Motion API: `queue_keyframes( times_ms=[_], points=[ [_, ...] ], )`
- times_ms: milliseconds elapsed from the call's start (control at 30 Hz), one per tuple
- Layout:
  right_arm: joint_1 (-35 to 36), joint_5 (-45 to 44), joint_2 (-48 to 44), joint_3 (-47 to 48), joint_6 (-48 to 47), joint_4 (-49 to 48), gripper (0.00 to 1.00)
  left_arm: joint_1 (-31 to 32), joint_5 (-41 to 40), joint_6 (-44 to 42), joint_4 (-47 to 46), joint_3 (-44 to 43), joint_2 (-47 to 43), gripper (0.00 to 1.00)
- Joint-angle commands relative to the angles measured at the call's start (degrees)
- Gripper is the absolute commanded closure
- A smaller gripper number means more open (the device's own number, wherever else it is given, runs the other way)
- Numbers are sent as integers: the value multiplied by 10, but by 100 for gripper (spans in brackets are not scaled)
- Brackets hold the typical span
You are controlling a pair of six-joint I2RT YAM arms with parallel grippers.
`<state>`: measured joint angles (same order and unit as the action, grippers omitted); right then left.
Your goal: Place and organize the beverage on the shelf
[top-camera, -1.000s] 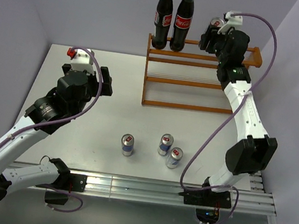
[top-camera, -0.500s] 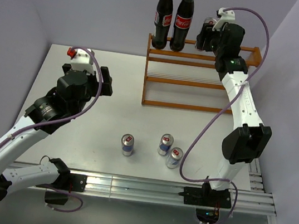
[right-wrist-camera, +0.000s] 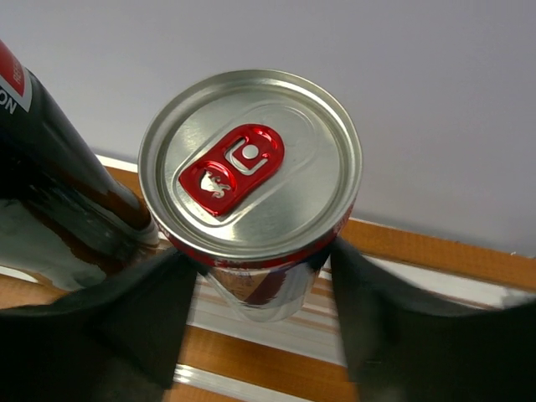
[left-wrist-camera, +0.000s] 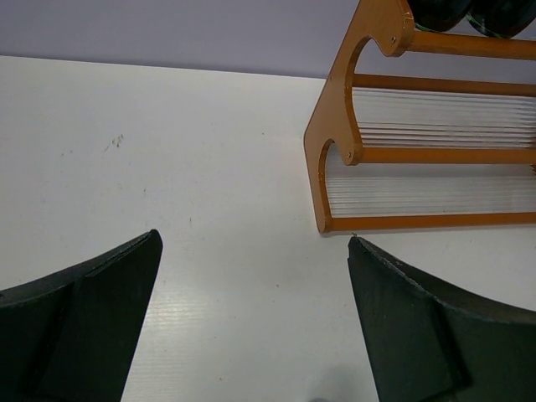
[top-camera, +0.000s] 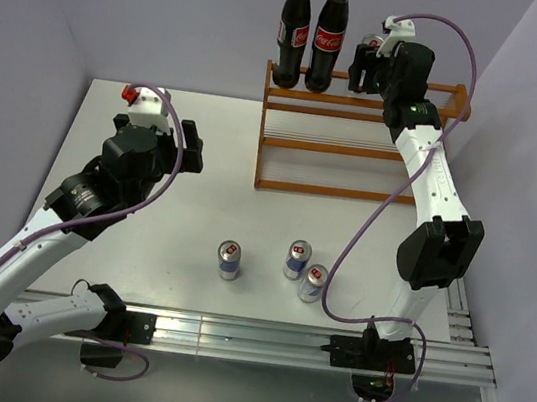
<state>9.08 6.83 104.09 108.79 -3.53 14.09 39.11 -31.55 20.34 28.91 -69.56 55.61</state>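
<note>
Two dark cola bottles (top-camera: 293,33) (top-camera: 328,36) stand at the left end of the top tier of the orange-brown shelf (top-camera: 356,156). My right gripper (top-camera: 366,66) is opening around a silver can with a red tab (right-wrist-camera: 251,184), upright over the top tier just right of the bottles (right-wrist-camera: 50,167). Whether the can rests on the slats I cannot tell. Three more cans (top-camera: 228,260) (top-camera: 297,260) (top-camera: 313,283) stand on the table near the front. My left gripper (left-wrist-camera: 251,251) hangs open over bare table, left of the shelf's end post (left-wrist-camera: 339,134).
The white table (top-camera: 141,243) ends in a metal rail at the front. Purple walls close in behind the shelf and on both sides. The lower tier (top-camera: 334,170) holds nothing.
My right gripper has carried the can leftward along the top tier, closer to the bottles. The left arm and the three table cans have not moved.
</note>
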Motion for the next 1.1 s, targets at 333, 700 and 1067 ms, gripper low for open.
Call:
queue_keyframes(
  times_ms=[333, 700, 1067],
  points=[
    [0, -4, -55, 5, -6, -30, 0, -3, 15, -7, -13, -5, 4, 1],
    [1, -26, -217, -168, 87, -52, 0, -3, 48, 26, 33, -50, 55, 1],
    [108, -90, -380, -313, 141, 103, 0, 31, 97, 121, 167, -87, 138, 1]
  ],
)
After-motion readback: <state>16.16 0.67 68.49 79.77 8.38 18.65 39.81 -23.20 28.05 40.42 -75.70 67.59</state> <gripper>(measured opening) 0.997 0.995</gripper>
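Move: The right hand holds a can between its fingers, so the can's middle is about at the hand point, over the shelf's top tier. The near Coke bottle stands roughly 10 cm to the left of that can and the far Coke bottle some 18 cm, both level with it front to back. The table can lies about 9 cm back, 13 cm right and 29 cm below the left hand; the middle can stands 17 cm to the right of that table can and 3 cm farther out. The right fingers open wide and let go of the can on the shelf's top tier, then the hand backs straight off towards its base, nearly 18 cm, rising about 5 cm on the way before dipping again and rolling some 10 degrees, left side up. The left hand, still open and empty, sinks about 6 cm and slides 5 cm right towards the table can, its fingers tipping down. ##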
